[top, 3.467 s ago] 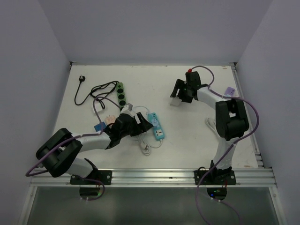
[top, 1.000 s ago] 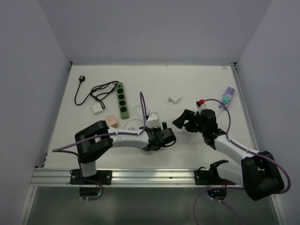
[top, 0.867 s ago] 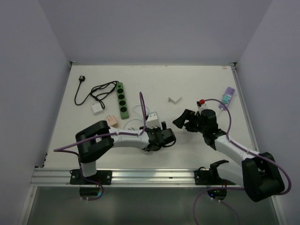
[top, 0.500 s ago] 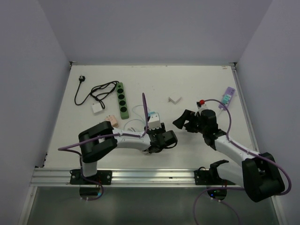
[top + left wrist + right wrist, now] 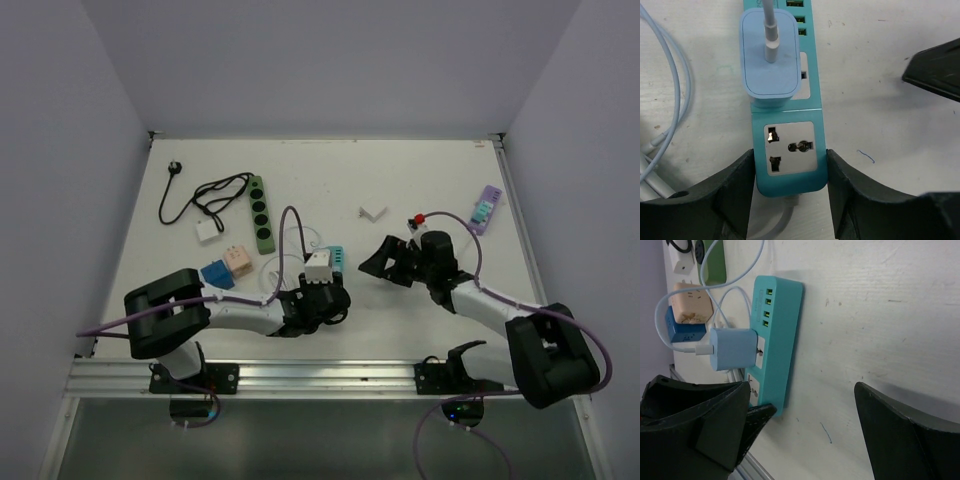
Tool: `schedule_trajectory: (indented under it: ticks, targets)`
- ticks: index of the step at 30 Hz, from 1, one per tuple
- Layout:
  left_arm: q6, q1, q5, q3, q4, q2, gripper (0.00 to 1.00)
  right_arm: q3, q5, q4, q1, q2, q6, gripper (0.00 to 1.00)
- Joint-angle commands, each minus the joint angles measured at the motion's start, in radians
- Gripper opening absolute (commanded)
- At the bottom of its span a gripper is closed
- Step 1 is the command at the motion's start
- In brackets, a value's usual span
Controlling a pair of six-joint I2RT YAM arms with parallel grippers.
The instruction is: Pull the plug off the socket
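The socket is a teal power strip (image 5: 790, 145) lying flat on the white table, also seen at the centre of the top view (image 5: 337, 258). A pale blue plug (image 5: 771, 60) with a white cable sits in it, upright and fully seated. My left gripper (image 5: 789, 172) is shut on the socket's near end, and both black fingers (image 5: 735, 185) press its long sides. My right gripper (image 5: 801, 385) hovers open just right of the socket (image 5: 782, 330), level with the plug (image 5: 732, 349), with only bare table between its fingers.
A green power strip (image 5: 261, 213) with a black cable (image 5: 205, 190) lies at the back left. Near it are a white adapter (image 5: 208, 231), a pink one (image 5: 238, 259) and a blue one (image 5: 215, 273). A small white block (image 5: 373, 212) and a purple item (image 5: 484, 208) lie at the back right.
My left gripper has closed onto the socket's end, and its arm has swung left. The right gripper has edged left toward the socket, still open.
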State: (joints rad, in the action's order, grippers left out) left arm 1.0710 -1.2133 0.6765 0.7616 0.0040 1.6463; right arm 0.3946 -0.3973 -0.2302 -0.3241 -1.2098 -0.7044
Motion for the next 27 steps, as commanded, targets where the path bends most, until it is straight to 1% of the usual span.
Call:
schedule_trajectory:
  ticks: [1, 2, 3, 6, 11, 13, 15, 18, 19, 25, 27]
  targets:
    - [-0.123, 0.001, -0.044, -0.057, 0.227, -0.072, 0.04, 0.035, -0.072, -0.101, -0.047, -0.062, -0.079, 0.88]
    - [-0.135, 0.001, -0.067, -0.068, 0.266, -0.08, 0.02, 0.036, -0.066, -0.113, -0.064, -0.072, -0.09, 0.88]
    - [-0.146, 0.001, -0.075, -0.077, 0.281, -0.088, 0.02, 0.047, -0.048, -0.129, -0.097, -0.085, -0.101, 0.88]
    - [-0.158, 0.004, -0.101, -0.119, 0.338, -0.117, 0.02, 0.061, -0.04, -0.179, -0.147, -0.14, -0.131, 0.87]
    - [-0.14, 0.034, -0.161, -0.183, 0.424, -0.14, 0.02, 0.058, -0.034, -0.256, -0.171, -0.218, -0.17, 0.84]
    - [-0.129, 0.044, -0.175, -0.192, 0.435, -0.134, 0.02, 0.052, -0.038, -0.287, -0.176, -0.261, -0.179, 0.8]
    - [-0.125, 0.051, -0.187, -0.194, 0.444, -0.128, 0.02, 0.04, -0.051, -0.342, -0.179, -0.305, -0.21, 0.73]
    - [-0.118, 0.051, -0.195, -0.193, 0.456, -0.118, 0.02, 0.026, -0.074, -0.408, -0.182, -0.361, -0.25, 0.67]
    - [-0.117, 0.052, -0.195, -0.194, 0.455, -0.115, 0.02, 0.021, -0.081, -0.42, -0.182, -0.372, -0.256, 0.63]
    - [-0.106, 0.06, -0.204, -0.197, 0.467, -0.102, 0.02, 0.01, -0.136, -0.504, -0.19, -0.427, -0.31, 0.5]
    - [-0.102, 0.063, -0.21, -0.2, 0.465, -0.1, 0.03, 0.009, -0.141, -0.509, -0.19, -0.428, -0.313, 0.42]
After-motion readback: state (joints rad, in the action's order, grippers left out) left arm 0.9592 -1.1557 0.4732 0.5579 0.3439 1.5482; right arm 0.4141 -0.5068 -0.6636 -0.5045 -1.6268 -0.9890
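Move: About 9 cm to the left of the open right hand, 1 cm nearer the base and 4 cm lower, lies the middle of the teal socket. Its light-blue plug sits some 11 cm left and 2 cm below that hand, and a white bracket lies about 12 cm straight ahead on the table, 6 cm lower. The left hand still grips the socket's near end, with the socket's middle roughly 4 cm ahead, level in height and sideways; the plug is 4 cm ahead, 1 cm left and 3 cm above that hand. Reaching left about 8 cm, down some 3 cm and slightly back, the right hand comes in beside the plug, rolling its left side up and tipping down. Its wide-open fingers then close by about half around the middle of the teal socket. The left hand keeps its pinch on the near end, easing back and up about 1 cm while turning some 10 degrees clockwise and rolling its left side down. ##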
